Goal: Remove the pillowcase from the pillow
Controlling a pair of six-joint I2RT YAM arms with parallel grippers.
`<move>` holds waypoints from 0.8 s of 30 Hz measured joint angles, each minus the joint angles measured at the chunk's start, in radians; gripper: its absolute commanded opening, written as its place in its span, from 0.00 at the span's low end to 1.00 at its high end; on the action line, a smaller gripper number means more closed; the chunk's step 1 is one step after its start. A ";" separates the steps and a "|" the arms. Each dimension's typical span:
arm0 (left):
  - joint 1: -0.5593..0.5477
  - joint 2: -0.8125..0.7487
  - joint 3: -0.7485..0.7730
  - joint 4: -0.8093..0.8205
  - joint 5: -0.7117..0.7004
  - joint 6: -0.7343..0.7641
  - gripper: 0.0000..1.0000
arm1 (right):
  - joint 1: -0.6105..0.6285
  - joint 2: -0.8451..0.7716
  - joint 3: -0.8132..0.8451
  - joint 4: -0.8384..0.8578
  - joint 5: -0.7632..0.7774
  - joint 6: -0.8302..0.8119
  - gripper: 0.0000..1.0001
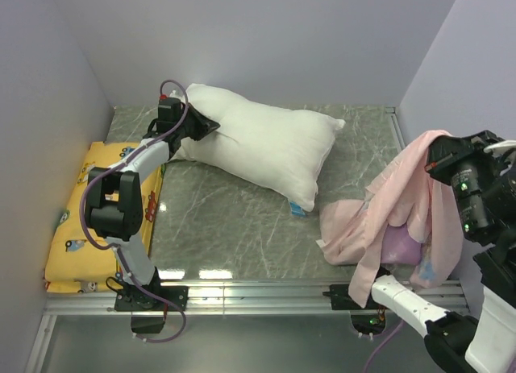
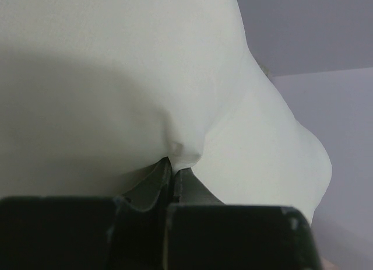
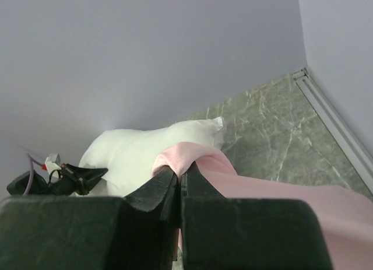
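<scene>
The plain white pillow point(image 1: 262, 143) lies bare on the green marble table at the back middle, a small blue tag at its near corner. My left gripper point(image 1: 201, 128) is shut on a pinch of the pillow's left end point(image 2: 182, 146). The pillowcase point(image 1: 407, 208) is off the pillow, turned pale pink side out, and hangs at the right with its lower part heaped on the table, a purple patch showing. My right gripper point(image 1: 435, 147) is raised at the right and shut on a fold of the pillowcase point(image 3: 185, 158). The pillow also shows in the right wrist view point(image 3: 148, 150).
A flat yellow cushion point(image 1: 97, 220) printed with vehicles lies along the left wall. Grey walls close in the left, back and right. A metal rail point(image 1: 258, 291) runs along the table's near edge between the arm bases.
</scene>
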 measured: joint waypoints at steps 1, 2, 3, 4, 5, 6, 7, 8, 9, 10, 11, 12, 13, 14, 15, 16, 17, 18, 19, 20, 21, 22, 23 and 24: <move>0.000 0.000 0.000 0.000 0.000 0.000 0.00 | 0.000 0.014 0.000 0.009 -0.004 -0.003 0.00; 0.000 0.000 -0.001 0.001 0.001 0.000 0.00 | 0.000 0.031 -0.002 0.018 -0.009 -0.005 0.00; 0.000 0.000 -0.002 0.002 0.001 0.000 0.00 | 0.000 0.049 -0.007 0.029 -0.018 -0.006 0.00; 0.000 0.000 -0.003 0.003 0.001 0.000 0.00 | 0.000 0.067 -0.017 0.043 -0.029 -0.007 0.00; 0.000 0.000 -0.006 0.008 0.002 0.000 0.01 | 0.000 0.079 -0.034 0.058 -0.037 -0.006 0.00; 0.000 0.000 -0.008 0.012 0.003 0.000 0.01 | 0.000 0.087 -0.068 0.084 -0.044 -0.006 0.00; 0.000 0.000 -0.013 0.020 0.003 0.000 0.01 | 0.000 0.092 -0.108 0.103 -0.053 -0.006 0.00; 0.000 -0.002 -0.019 0.027 0.005 0.000 0.01 | 0.000 0.095 -0.151 0.119 -0.057 -0.006 0.00; 0.000 -0.003 -0.025 0.034 0.007 0.000 0.01 | 0.000 0.098 -0.194 0.132 -0.057 -0.006 0.00; 0.000 -0.004 -0.031 0.041 0.008 0.000 0.01 | 0.000 0.101 -0.229 0.135 -0.056 -0.006 0.00; 0.000 -0.005 -0.035 0.046 0.008 -0.001 0.00 | -0.001 0.109 -0.258 0.140 -0.056 -0.006 0.00; -0.001 -0.007 -0.040 0.050 0.010 -0.001 0.00 | -0.003 0.119 -0.288 0.151 -0.057 -0.006 0.00; -0.001 -0.008 -0.042 0.052 0.010 -0.002 0.01 | -0.003 0.126 -0.313 0.160 -0.057 -0.003 0.00; -0.001 -0.010 -0.045 0.055 0.011 -0.003 0.00 | -0.005 0.131 -0.349 0.174 -0.057 0.000 0.00; -0.001 -0.011 -0.047 0.058 0.011 -0.003 0.00 | -0.008 0.128 -0.397 0.200 -0.058 0.005 0.00; -0.002 -0.013 -0.051 0.061 0.011 -0.004 0.01 | -0.013 0.121 -0.445 0.214 -0.061 0.010 0.00; -0.002 -0.015 -0.054 0.063 0.011 -0.004 0.00 | -0.023 0.111 -0.495 0.231 -0.064 0.015 0.00; -0.003 -0.018 -0.056 0.063 0.011 -0.004 0.00 | -0.039 0.095 -0.551 0.255 -0.070 0.022 0.00; -0.005 -0.019 -0.058 0.063 0.011 -0.004 0.01 | -0.063 0.079 -0.603 0.267 -0.079 0.028 0.00; -0.007 -0.021 -0.058 0.063 0.011 -0.003 0.00 | -0.087 0.067 -0.648 0.280 -0.084 0.034 0.00; -0.011 -0.022 -0.058 0.063 0.009 -0.003 0.00 | -0.118 0.051 -0.705 0.310 -0.094 0.042 0.00; -0.015 -0.023 -0.058 0.063 0.006 -0.003 0.01 | -0.151 0.038 -0.762 0.332 -0.113 0.051 0.00; -0.020 -0.023 -0.058 0.063 0.004 -0.003 0.00 | -0.184 0.030 -0.821 0.356 -0.132 0.061 0.00; -0.026 -0.023 -0.058 0.063 0.000 -0.003 0.01 | -0.219 0.023 -0.886 0.394 -0.154 0.072 0.00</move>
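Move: The right hand holds the pillowcase high; the bare table patch it is taken to, just right of the pillow's near end, lies some 50 cm below and about 12 cm ahead, 2 cm to its left. The white pillow's middle is about 29 cm ahead, 31 cm left and 42 cm below, and the case's hanging bunch about 2 cm ahead, 3 cm left and 45 cm below. From the left hand that patch is roughly 20 cm back, 42 cm right and 17 cm below. Keeping its pinch on the already freed pink pillowcase, the right hand swings it forward about 11 cm and a little left towards the pillow's right end, then sinks ever faster, some 26 cm in all, drifting back to the right as the fingers tip down by nearly 30 degrees. The left hand keeps its closed grip on the white pillow near its left end, easing back and right by only about a centimetre. ##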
